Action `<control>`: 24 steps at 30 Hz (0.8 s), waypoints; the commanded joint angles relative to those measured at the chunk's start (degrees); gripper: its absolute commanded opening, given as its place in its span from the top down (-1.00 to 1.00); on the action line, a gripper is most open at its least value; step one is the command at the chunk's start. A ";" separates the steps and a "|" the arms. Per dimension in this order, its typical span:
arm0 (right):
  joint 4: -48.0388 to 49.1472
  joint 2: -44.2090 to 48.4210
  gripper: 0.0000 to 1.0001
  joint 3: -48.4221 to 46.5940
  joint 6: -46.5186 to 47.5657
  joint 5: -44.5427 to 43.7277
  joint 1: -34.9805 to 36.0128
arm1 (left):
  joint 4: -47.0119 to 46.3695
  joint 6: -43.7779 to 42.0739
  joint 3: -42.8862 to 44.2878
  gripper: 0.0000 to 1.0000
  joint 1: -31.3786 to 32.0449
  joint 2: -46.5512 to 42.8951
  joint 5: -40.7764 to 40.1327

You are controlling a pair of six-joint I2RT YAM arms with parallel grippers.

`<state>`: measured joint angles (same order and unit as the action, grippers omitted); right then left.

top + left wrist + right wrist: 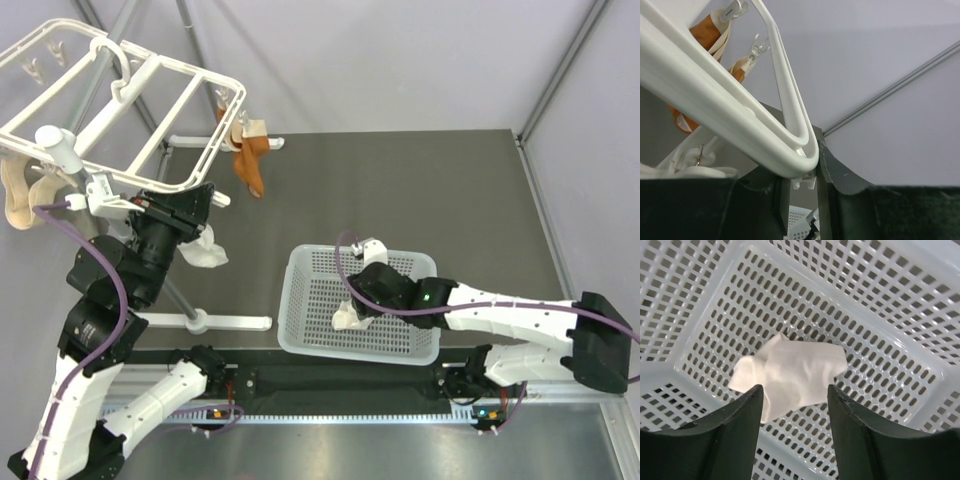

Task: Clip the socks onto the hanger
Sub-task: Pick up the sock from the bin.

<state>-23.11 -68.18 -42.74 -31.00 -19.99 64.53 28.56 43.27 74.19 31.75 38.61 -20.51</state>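
The hanger (180,67) stands at the far left on its pole stand. My left gripper (200,200) is up at its near corner. In the left wrist view the jaws (802,175) stand narrow, shut on a small white clip (804,181) under the frame's rounded corner (715,110). One white sock (205,250) dangles just below that gripper; what holds it is hidden. The other white sock (350,318) lies crumpled on the basket floor. My right gripper (362,300) hovers over it, open, its fingers either side of the sock (790,372) without touching it.
The white perforated basket (292,300) sits at the near middle of the dark table, its walls (890,315) around my right gripper. Orange-brown socks (250,165) hang from the hanger's right end, beige socks (18,200) from its left. The stand's foot (225,322) lies beside the basket.
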 commanded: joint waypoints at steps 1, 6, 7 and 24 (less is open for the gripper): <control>1.83 -3.70 -0.08 -4.09 1.21 0.38 0.86 | 1.15 -0.99 -0.72 1.00 -0.02 -0.47 -0.32; 2.98 -11.87 -0.09 -7.35 1.91 3.55 0.86 | 1.33 -0.81 -0.10 1.00 0.07 0.24 0.30; 3.25 -12.58 -0.10 -7.53 1.91 3.81 0.86 | 1.41 -0.81 -0.01 1.00 -0.02 0.24 0.30; 1.83 -5.84 1.00 -9.03 4.98 -6.91 -0.20 | 1.24 -0.64 -0.37 1.00 -0.02 0.50 0.47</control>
<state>-24.12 -80.97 -48.93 -27.62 -23.59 64.69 28.60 43.31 74.13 31.75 38.41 -20.45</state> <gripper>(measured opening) 0.008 0.271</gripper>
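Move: The sock lies on the bin's floor under the right gripper's open fingers, about 1 cm ahead, 2 cm left and 6 cm below. The bin's middle is some 3 cm ahead of the right gripper, level with it sideways; the bin's near wall is about 7 cm back and straight behind, its left wall roughly 15 cm left and 3 cm ahead. From the left gripper the sock lies some 20 cm right, 4 cm back and 43 cm below. Bring the open right gripper down about 5 cm into the bin onto the sock, swinging some 2 to 3 cm left on the way and dipping its left side about 10 degrees. At the bottom, ease back right and a little forward as you shut the fingers fully on the sock's near part, then rise about 2 cm. ##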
